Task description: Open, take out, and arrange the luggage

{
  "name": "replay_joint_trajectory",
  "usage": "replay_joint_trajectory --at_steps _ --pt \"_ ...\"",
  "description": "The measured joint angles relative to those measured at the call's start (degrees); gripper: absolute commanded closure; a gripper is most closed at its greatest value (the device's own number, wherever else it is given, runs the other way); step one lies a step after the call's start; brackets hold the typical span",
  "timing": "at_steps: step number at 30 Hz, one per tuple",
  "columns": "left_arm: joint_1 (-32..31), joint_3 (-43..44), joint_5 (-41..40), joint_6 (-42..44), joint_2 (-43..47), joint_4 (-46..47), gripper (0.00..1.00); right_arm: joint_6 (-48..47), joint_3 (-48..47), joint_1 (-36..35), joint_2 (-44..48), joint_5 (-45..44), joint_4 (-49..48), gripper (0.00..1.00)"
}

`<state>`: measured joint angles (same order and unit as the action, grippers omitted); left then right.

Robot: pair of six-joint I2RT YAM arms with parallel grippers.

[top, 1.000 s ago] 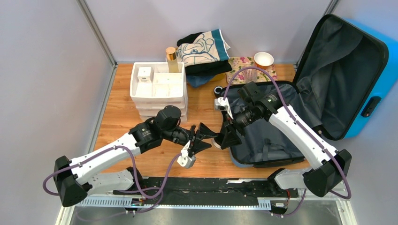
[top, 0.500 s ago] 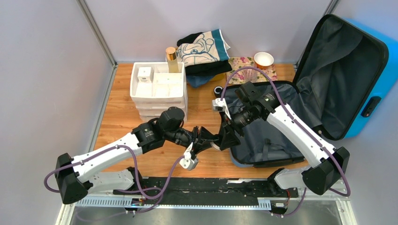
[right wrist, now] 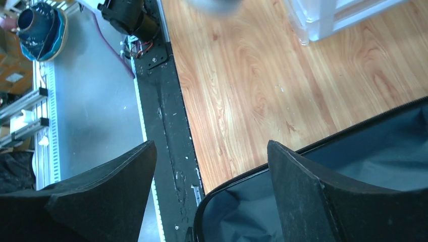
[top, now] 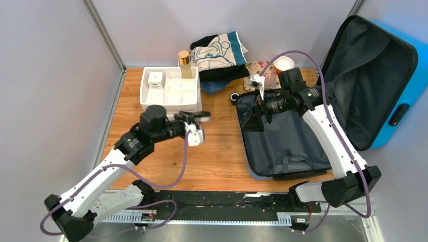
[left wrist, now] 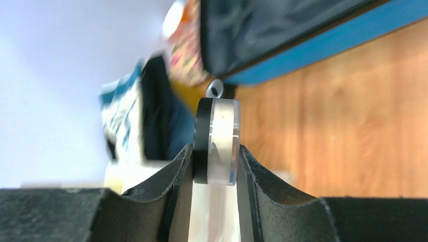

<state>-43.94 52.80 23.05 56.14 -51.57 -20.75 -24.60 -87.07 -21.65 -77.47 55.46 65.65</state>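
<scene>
The luggage (top: 282,143) lies open on the right of the table, its blue lid (top: 404,85) standing up and its grey lining showing. In the left wrist view its blue edge (left wrist: 323,48) runs across the top. My left gripper (top: 199,120) hovers by the white organizer and is shut on a small round case (left wrist: 216,141), black on one side and clear on the other. My right gripper (top: 251,121) hangs open and holds nothing over the luggage's far-left corner (right wrist: 353,166); its fingers (right wrist: 303,191) straddle the zipper rim.
A white drawer organizer (top: 169,93) stands at the back left with a gold-capped bottle (top: 185,63) in it. Folded clothes (top: 219,55), a floral pouch (top: 257,70), a small bowl (top: 283,63) and a small black ring (top: 234,97) sit along the back.
The round case passed from my right gripper to my left. The left arm carried it back-left toward the organizer. The right gripper opened and swung to the luggage's far-left corner.
</scene>
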Motion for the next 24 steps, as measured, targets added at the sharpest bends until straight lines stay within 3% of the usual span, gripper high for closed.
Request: replay_joint_trajectory --at_steps 5,12,17,24 --pt "14.8 2.9 -5.4 -2.3 2.1 -2.8 1.0 2.4 0.0 1.6 0.1 0.0 -1.0 0.16" --pt "31.5 13.6 -0.3 -0.2 -1.5 -8.9 1.0 4.5 0.8 1.6 1.6 0.2 -2.6 0.16" --pt "37.6 16.9 3.9 3.9 -5.6 -12.4 1.0 4.9 1.5 1.6 2.2 0.0 -2.8 0.16" --pt "39.2 18.2 5.4 10.4 -10.8 -17.2 1.0 4.9 2.9 1.6 3.1 -0.1 -2.7 0.16"
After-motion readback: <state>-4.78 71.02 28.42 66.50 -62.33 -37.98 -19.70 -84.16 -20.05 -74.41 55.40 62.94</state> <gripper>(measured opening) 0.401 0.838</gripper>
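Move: The round jar is already in the left fingers, and the open front-left compartment of the white drawer unit lies about 10 cm ahead of that hand, some 16 cm left and 12 cm below. The white box in the tray stands roughly 6 cm farther out than that compartment; the gold-capped bottle is about 16 cm ahead of the left hand, 6 cm left and 7 cm lower. From the right hand the compartment is some 31 cm left, 11 cm ahead and 13 cm below. Keeping the round jar pinched in its fingers, the left hand sweeps left and forward, about 20 cm in all, in over the tray of the white drawer unit towards its left side by the white box. It rises some 7 cm on the way, then sinks about 4 cm as it slows, the wrist turning some 30 degrees counter-clockwise. ##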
